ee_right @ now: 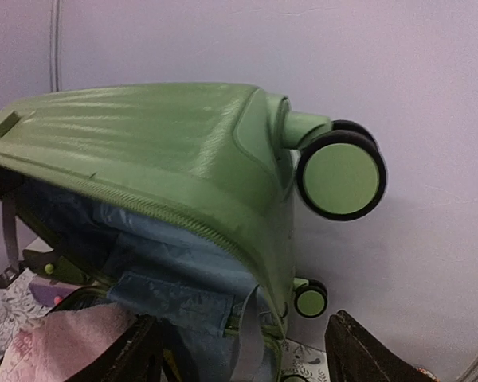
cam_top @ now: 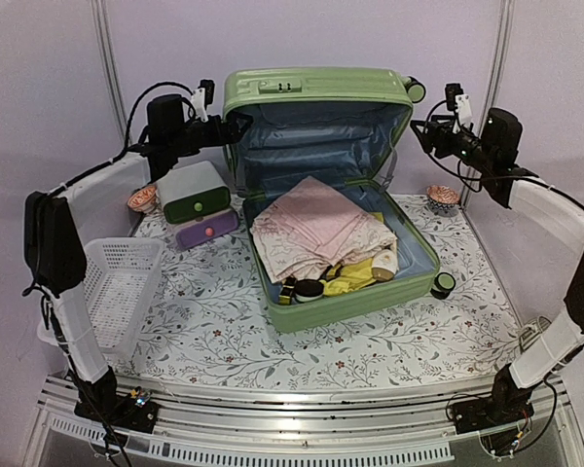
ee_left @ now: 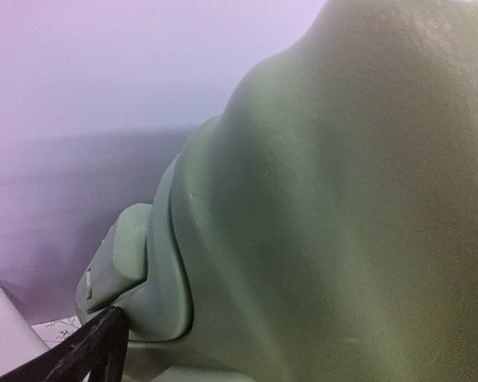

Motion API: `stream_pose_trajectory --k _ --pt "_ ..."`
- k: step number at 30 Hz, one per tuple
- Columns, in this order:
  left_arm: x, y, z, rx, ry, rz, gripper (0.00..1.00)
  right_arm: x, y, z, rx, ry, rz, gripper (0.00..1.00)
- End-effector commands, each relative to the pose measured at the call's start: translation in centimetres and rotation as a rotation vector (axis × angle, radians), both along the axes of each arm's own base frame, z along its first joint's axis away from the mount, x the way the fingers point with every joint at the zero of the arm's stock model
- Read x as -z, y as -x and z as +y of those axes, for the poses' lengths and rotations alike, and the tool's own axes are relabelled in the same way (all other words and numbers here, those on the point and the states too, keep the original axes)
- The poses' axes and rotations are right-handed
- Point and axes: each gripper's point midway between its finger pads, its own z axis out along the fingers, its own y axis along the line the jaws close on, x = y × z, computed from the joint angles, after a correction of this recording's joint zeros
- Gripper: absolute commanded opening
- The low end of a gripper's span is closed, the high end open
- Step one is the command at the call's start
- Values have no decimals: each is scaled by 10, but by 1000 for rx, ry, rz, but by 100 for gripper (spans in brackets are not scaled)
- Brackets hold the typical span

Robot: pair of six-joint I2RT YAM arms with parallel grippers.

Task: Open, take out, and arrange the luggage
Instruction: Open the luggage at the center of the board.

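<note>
The light-green luggage (cam_top: 360, 304) lies open in the middle of the table with its lid (cam_top: 316, 92) standing upright at the back. Inside lie a folded pink cloth (cam_top: 316, 233), something yellow (cam_top: 355, 277) and a black round jar (cam_top: 309, 289). My left gripper (cam_top: 238, 125) is at the lid's upper left corner. In the left wrist view the green shell (ee_left: 342, 199) fills the middle and right of the frame and only one black finger (ee_left: 95, 350) shows. My right gripper (cam_top: 416, 129) hovers open just off the lid's right edge, near a wheel (ee_right: 340, 173). Its fingers (ee_right: 240, 322) hold nothing.
A white-and-green drawer box (cam_top: 195, 199) with a purple drawer (cam_top: 206, 232) stands left of the luggage. A white perforated basket (cam_top: 117, 282) sits at the table's left edge. Small cupcake-like items (cam_top: 143, 199) (cam_top: 443, 197) flank the case. The wall is close behind the lid.
</note>
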Motion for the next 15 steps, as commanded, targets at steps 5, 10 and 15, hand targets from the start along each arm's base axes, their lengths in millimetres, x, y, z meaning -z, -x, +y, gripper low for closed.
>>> stream_pose_trajectory --k 5,10,15 --pt "7 -1 -21 81 48 39 96 23 24 48 -149 119 57 41" --pt "4 1 -20 80 49 34 96 13 8 71 -176 135 55 5" --pt "4 4 -21 83 48 36 96 2 -13 98 -193 125 38 4"
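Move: The lid's front right corner hangs about 7 cm ahead of the right hand, some 5 cm to its left and 5 cm above, with the lid wheel about 10 cm ahead, 1 cm to the left and 11 cm up. The pink cloth lies in the case roughly 26 cm left, 3 cm nearer the base and 26 cm lower. From the left hand, the same corner is about 43 cm to the right, 5 cm ahead and 8 cm higher. The right hand swings about 8 cm left from beside the lid's corner to in front of the open lid just below its rim, first dipping back and down a couple of centimetres, then coming forward and slightly up again, while the wrist turns some 10 degrees counter-clockwise and the empty fingers shut from three-quarters open. The left hand stays put with its fingers still wide open at the lid's left edge, propping it up; no touch of the right fingertips on the lid can be made out. ##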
